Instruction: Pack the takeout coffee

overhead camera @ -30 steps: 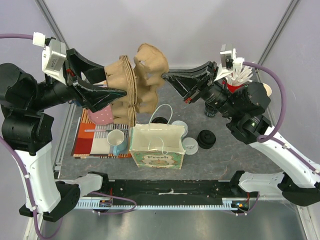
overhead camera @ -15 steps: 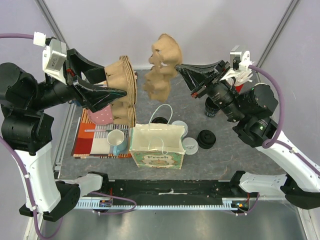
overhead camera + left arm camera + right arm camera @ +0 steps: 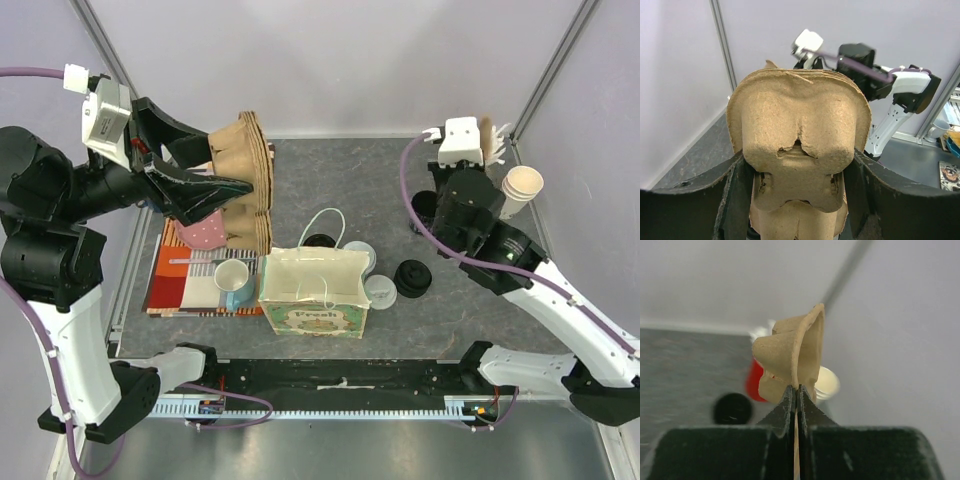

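Note:
Two loose white lids, one (image 3: 359,253) and the other (image 3: 381,289), lie just right of the paper bag (image 3: 313,292). High at the back left, my left gripper (image 3: 230,165) is shut on a stack of brown pulp cup carriers (image 3: 247,180); the stack (image 3: 799,145) fills the left wrist view between both fingers (image 3: 735,200). My right gripper (image 3: 796,390) is shut on the thin edge of a single cup carrier (image 3: 792,352). It is raised at the back right, where only a sliver of that carrier (image 3: 487,135) shows past the wrist.
A loose black lid (image 3: 411,277) lies right of the white lids, and a black cup (image 3: 421,214) stands below the right arm. Stacked pale cups (image 3: 522,186) sit at far right. A striped placemat (image 3: 172,283) holds a mug (image 3: 232,277) and a pink item (image 3: 200,233).
My right gripper has pulled one carrier off the stack and swung it from the table's middle to the back right corner. The left arm and its stack have stayed still.

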Robot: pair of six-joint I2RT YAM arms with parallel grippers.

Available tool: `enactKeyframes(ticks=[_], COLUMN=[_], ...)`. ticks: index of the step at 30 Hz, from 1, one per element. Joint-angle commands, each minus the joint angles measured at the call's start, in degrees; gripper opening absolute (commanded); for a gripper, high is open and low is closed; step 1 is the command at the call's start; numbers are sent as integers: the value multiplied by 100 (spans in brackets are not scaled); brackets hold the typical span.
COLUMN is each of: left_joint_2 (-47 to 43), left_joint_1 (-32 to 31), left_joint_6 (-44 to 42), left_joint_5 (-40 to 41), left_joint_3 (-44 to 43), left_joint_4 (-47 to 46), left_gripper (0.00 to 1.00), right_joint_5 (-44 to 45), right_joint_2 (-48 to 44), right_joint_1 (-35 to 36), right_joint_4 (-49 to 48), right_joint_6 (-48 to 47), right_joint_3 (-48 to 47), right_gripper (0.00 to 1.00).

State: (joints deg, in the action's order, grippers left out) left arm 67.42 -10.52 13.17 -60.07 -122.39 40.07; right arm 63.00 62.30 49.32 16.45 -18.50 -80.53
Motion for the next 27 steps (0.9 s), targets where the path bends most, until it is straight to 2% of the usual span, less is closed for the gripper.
enactKeyframes(ticks=[1,3,5,6,7,10,13,17,25,26,27], left_joint_2=[26,26,35,35,35,8,8,43,166,175,184], left_joint_1=[-160,-239,-353,-380,-441,-538,-617,-688,-793,-802,-802], left_joint_6=[133,133,133,133,116,116,125,125,256,265,283], left_joint_5=[-66,-75,-75,-75,-66,-66,-57,-75,-119,-110,-119], left_joint_3=[-276,-312,-365,-373,-400,-409,-452,-532,-584,-593,-593], left_joint_4=[-360,-369,-378,-386,-378,-386,-404,-430,-501,-509,-518], left_gripper=[2,2,2,2,2,2,2,2,2,2,2], right_joint_5=[1566,1296,778,35,-268,-1076,-1692,-1975,-2468,-2494,-2521], right_joint_2=[-368,-264,-18,314,483,1072,1582,2574,3217,3253,3253], right_joint_1=[-817,-1561,-2151,-2494,-3133,-3779,-3982,-4132,-4150,-4150,-4150], right_joint_4=[367,586,1498,1798,2122,2179,2301,2767,2706,2706,2723], right_joint_6=[-689,-586,-112,377,513,873,1321,1814,2280,2316,2325], right_joint_3=[598,784,829,837,1003,1451,1321,1294,2033,2033,2015], right_gripper=[0,0,0,0,0,0,0,0,0,4,27])
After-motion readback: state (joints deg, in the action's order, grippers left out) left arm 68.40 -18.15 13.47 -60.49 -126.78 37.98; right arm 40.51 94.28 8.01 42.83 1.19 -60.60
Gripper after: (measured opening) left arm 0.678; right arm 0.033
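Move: Down on the right side of the table is the clear patch where the single cup carrier is taken: from the right hand about 15 cm to its right, 2 cm nearer the base and some 43 cm below. The black cup stands 13 cm ahead and 6 cm left of that hand, the red straw holder 20 cm ahead and 4 cm right, the white cups 18 cm ahead and 18 cm right. From the left hand the patch is some 62 cm right, 13 cm ahead and 58 cm below. Swinging the single carrier to the right by about 15 cm, the right hand then drops steeply, some 37 cm down in all, to the clear patch this side of the white cups, tipping its fingers from level to steeply down and right and keeping its pinch. The left hand, still gripping the carrier stack, draws back and slightly up by 4 cm. ##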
